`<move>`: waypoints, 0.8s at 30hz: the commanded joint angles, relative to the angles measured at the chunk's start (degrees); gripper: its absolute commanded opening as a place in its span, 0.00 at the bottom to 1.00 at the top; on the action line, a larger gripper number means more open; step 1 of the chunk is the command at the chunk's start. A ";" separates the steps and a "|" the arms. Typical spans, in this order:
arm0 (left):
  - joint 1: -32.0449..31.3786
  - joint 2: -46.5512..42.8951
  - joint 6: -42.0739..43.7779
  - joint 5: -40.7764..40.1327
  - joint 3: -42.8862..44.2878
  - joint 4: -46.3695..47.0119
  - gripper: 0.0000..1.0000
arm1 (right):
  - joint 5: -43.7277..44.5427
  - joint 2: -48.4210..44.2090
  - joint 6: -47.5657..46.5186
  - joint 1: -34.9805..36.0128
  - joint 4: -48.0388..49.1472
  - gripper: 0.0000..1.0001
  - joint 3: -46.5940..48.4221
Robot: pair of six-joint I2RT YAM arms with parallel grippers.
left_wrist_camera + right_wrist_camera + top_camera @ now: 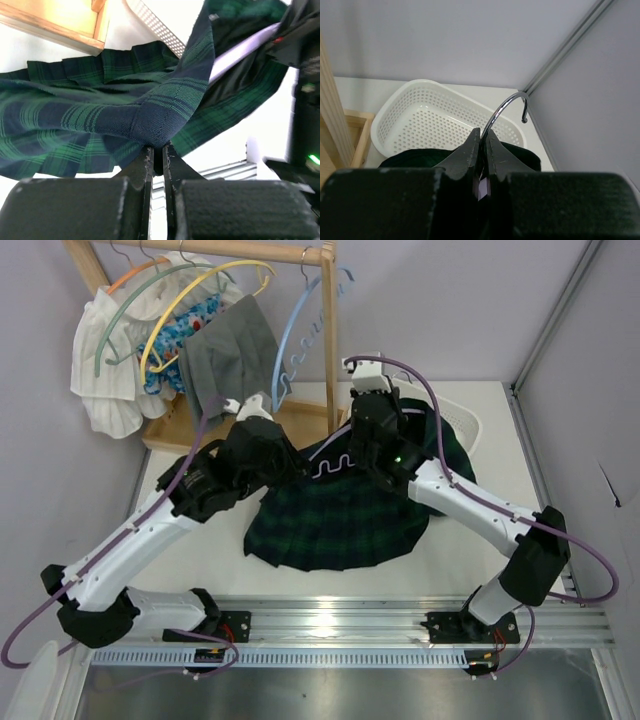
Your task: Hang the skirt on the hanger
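Note:
The green and navy plaid skirt (340,525) hangs above the white table between my arms. The lavender hanger's wavy bar (340,462) shows at the skirt's upper opening. My left gripper (293,464) is shut on a fold of the skirt's waistband (155,122), which it holds raised; its jaws (159,150) press together on the cloth. The lavender bar (245,50) runs inside the skirt. My right gripper (372,412) is shut on the hanger at the base of its metal hook (505,110); its tips (482,135) pinch the wire above dark skirt cloth (420,157).
A wooden rack (325,330) stands at the back left with a light blue hanger (290,340), a yellow hanger (200,300), a grey garment (235,355) and a white ruffled garment (105,370). A white perforated basket (420,100) sits behind the skirt at the back right (472,422).

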 commanded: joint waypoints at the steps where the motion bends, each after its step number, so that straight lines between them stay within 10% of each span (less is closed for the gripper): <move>1: -1.94 1.41 -0.10 -3.55 -1.82 6.84 0.00 | 1.57 -0.70 1.49 2.61 -3.52 0.00 4.92; 10: -1.07 3.87 -2.30 -10.85 -4.20 12.46 0.00 | -3.16 -11.66 17.57 7.27 -18.29 0.00 3.89; 24: 0.87 8.97 -1.34 -11.65 2.03 15.55 0.00 | -21.81 -27.25 23.12 10.44 -10.57 0.00 -12.57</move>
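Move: The left hand, pinching the skirt's waistband, has the lavender hanger's left end close by, about 2 cm ahead and 3 cm to its right. The blue hanger's near end hangs roughly 12 cm ahead, 4 cm left and 8 cm above it. For the right hand, holding this lavender hanger at its hook, that left end lies some 14 cm back, 13 cm left and 3 cm lower; the basket sits about 13 cm ahead, 8 cm right and 32 cm below. Backward, by about 10 cm, goes the right hand, still gripping the hanger by its hook and swinging counter-clockwise some 20 degrees, with a slight roll that lifts its left side. Meanwhile the left hand keeps its pinch on the waistband, dips about 4 cm, then carries it roughly 7 cm forward past the hanger's left end, rising again partway and turning slightly counter-clockwise, until both hands are about level. ##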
